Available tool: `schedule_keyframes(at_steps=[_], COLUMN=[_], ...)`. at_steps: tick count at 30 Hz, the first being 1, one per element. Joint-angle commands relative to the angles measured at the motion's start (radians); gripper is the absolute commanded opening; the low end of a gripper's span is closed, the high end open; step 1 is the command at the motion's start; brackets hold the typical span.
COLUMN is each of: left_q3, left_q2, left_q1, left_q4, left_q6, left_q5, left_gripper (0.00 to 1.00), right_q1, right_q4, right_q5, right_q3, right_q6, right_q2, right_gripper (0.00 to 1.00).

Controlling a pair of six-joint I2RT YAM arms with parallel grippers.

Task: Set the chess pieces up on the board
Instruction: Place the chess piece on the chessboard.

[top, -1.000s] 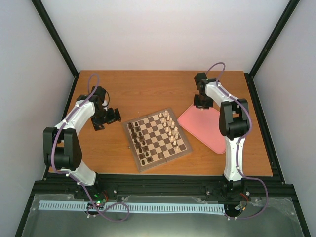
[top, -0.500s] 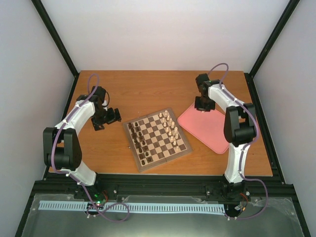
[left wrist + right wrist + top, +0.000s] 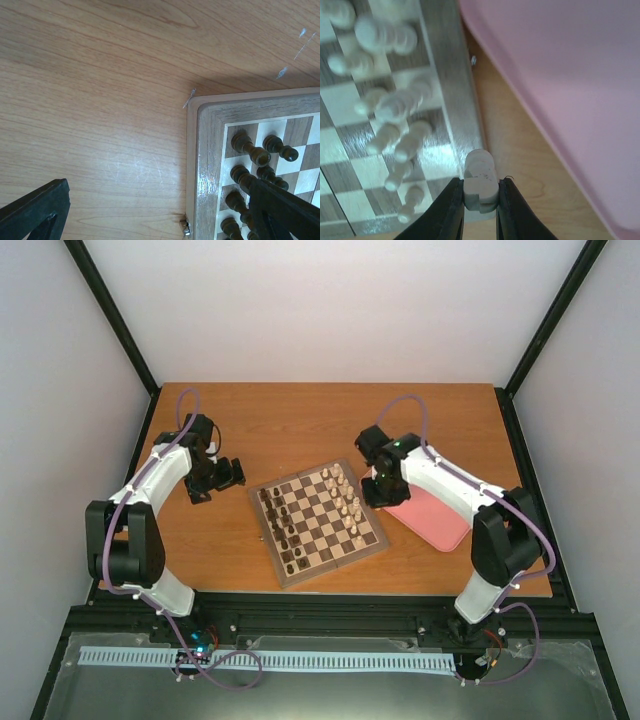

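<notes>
The board (image 3: 318,521) lies in the middle of the table, with dark pieces (image 3: 283,525) along its left side and pale chess pieces (image 3: 345,498) along its right side. My right gripper (image 3: 377,490) hangs over the board's right edge, shut on a pale cream chess piece (image 3: 480,179). In the right wrist view the board's border (image 3: 452,100) and blurred pale pieces (image 3: 395,107) lie below. My left gripper (image 3: 222,476) is open and empty, left of the board. In the left wrist view its fingers (image 3: 35,210) straddle the board's corner (image 3: 205,165), with dark pieces (image 3: 250,150) close by.
A pink tray (image 3: 428,508) lies right of the board, partly under my right arm; it shows as bare pink (image 3: 560,75) in the right wrist view. The wooden table (image 3: 300,420) ends at black frame rails on its left, right and near sides.
My right arm has swung from the pink tray's far end leftward and nearer, to the board's right edge, with the pale piece in its jaws. The left arm has not moved.
</notes>
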Motion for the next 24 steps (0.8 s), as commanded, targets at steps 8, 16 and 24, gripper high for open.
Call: schedule_keyframes(at_steps=[8,16,24], left_q3=[0.028,0.008,0.006], left_q2=[-0.037,-0.046,-0.048], left_q1=[-0.006,-0.005,-0.006], left_q4=[-0.005,0.002,0.0], left_q6=[0.016,0.012,0.015], left_q5=[0.0,-0.001,-0.005], left_gripper=[1.0,1.0,1.0], right_q1=[0.129,0.167,0.195], right_q4=[0.003,0.003,-0.001], right_q5=[-0.037,-0.034,-0.008], right_q3=[-0.046,-0.075,-0.069], right_q6=[0.025,0.035,0.06], right_q2=[0.029,0.027,0.064], right_gripper=[0.07,0.07,0.08])
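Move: The right hand already holds a pale piece in its fingertips just off the board's right edge. The empty back-rank square, next to the board's near right corner, lies about 7 cm back, 4 cm to its left and 8 cm below. The next pale back-rank piece stands some 3 cm back and 5 cm left, the pawn beside the square about 8 cm back and 7 cm left; the tray's middle is level with the hand, 15 cm to its right. From the left hand the square lies roughly 40 cm right and 11 cm back. Back towards the base and to the left, sinking as it goes, the right hand carries the pale piece in over the near right end of the board, about 5 cm back, 4 cm left and 3 cm down, quick at first and then easing off. The wrist turns just under 10 degrees counter-clockwise while the fingers come nearer to vertical, their grip on the piece unchanged. ##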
